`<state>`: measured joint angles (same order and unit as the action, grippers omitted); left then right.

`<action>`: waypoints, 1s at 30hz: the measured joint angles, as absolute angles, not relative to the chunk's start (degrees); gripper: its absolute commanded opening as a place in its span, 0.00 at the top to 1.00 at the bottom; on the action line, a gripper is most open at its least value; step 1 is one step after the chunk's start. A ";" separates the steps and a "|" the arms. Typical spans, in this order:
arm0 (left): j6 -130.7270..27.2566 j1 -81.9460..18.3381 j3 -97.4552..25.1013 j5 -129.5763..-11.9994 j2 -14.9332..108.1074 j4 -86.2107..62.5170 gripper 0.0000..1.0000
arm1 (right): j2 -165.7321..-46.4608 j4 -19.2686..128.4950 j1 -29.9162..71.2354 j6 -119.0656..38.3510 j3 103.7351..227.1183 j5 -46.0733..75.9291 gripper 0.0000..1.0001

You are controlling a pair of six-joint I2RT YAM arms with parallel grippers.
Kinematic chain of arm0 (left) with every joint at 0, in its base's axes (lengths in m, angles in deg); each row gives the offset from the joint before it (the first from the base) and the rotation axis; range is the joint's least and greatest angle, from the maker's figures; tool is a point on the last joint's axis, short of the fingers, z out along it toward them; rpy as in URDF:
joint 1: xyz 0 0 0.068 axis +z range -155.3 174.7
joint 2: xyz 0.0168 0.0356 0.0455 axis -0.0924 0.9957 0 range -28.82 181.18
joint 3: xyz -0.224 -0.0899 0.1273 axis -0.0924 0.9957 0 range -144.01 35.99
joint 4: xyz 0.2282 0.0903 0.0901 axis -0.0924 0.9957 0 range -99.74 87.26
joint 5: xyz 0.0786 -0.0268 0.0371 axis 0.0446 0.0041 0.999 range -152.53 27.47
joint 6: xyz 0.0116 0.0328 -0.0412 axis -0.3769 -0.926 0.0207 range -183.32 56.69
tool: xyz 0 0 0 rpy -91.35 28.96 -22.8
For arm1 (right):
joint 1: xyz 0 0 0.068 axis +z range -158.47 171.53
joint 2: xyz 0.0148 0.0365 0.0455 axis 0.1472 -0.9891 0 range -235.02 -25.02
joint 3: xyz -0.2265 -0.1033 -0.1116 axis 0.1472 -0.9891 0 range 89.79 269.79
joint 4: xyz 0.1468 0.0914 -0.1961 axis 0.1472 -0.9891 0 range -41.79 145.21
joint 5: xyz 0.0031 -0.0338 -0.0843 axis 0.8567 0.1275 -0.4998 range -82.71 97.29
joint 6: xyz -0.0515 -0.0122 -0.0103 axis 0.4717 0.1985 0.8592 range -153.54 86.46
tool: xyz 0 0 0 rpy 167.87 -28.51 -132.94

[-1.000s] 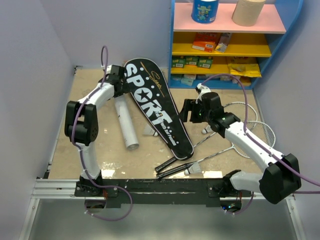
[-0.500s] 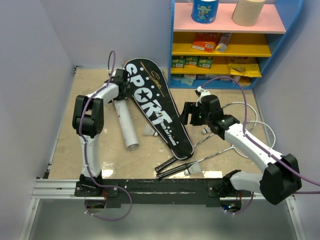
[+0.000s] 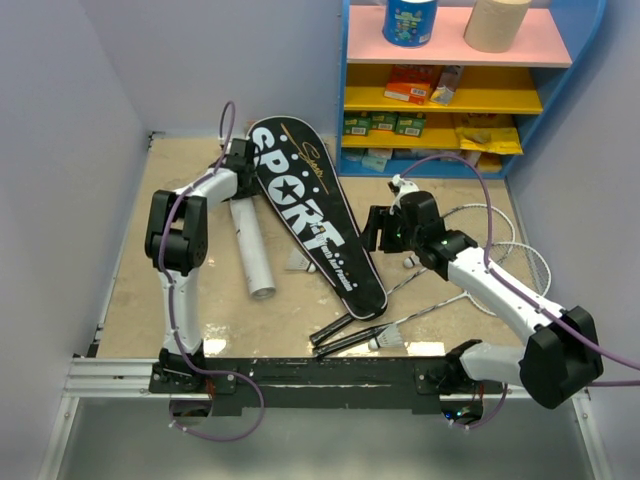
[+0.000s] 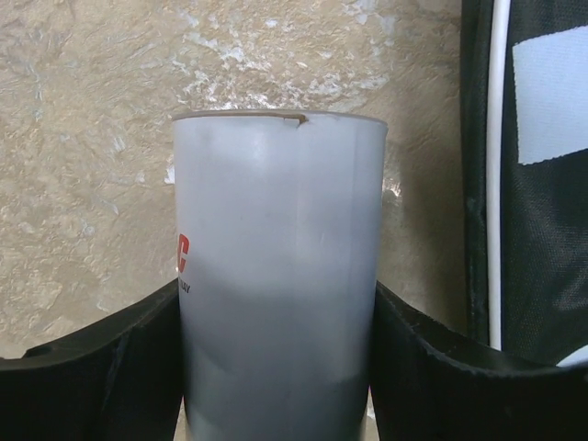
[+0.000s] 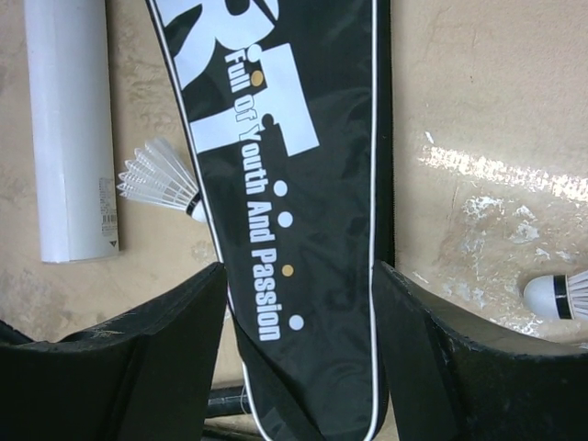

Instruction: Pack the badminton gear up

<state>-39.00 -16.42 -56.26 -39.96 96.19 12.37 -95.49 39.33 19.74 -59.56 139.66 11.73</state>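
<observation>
The long white tube (image 3: 251, 250) lies on the floor left of the black SPORT bag (image 3: 315, 215). My left gripper (image 3: 241, 180) is at the tube's far end. In the left wrist view its fingers (image 4: 110, 367) press both sides of the tube (image 4: 276, 202). My right gripper (image 3: 377, 230) is open above the bag's narrow end (image 5: 303, 138), both fingers by its right edge. Two silver rackets (image 3: 500, 245) lie at the right, handles (image 3: 340, 333) near the front. Shuttlecocks lie beside the bag (image 3: 298, 262), by the right arm (image 3: 413, 260) and near the handles (image 3: 386, 340).
A blue shelf unit (image 3: 445, 90) with boxes stands at the back right, with a blue-wrapped roll (image 3: 410, 20) and a beige roll (image 3: 497, 22) on top. Lilac walls close in the left and right. The black base rail (image 3: 320, 378) runs along the front.
My left arm has lowered its gripper onto the tube's far end. My right gripper has come down slightly over the bag.
</observation>
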 measured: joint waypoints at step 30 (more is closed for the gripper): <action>-61.29 -25.27 -42.73 -74.38 55.91 13.11 0.93 | -93.55 32.05 20.13 -55.19 148.34 14.47 0.31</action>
<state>-61.29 -25.27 -42.73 -74.38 55.91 13.11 -93.55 32.05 20.13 -55.19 148.34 14.47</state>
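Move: The left hand already grips the white tube about 8 cm from its far end; the tube's middle lies some 12 cm back and 3 cm right of the hand. The SPORT bag's middle is about 23 cm to the hand's right and 8 cm back, nearly level with it. A shuttlecock lies roughly 19 cm right and 21 cm back. From the empty right hand, the bag's middle is about 10 cm ahead, 17 cm left and 14 cm below. Upward, slowly at first and then fast, the left hand lifts the gripped tube some 23 cm, then swings it right and back towards the robot, ending roughly above the bag's left edge. On the way the wrist turns about 50 degrees clockwise and the fingers tip upward, their grip kept. The right hand, empty and half open above the bag, rises about 5 cm late on. ##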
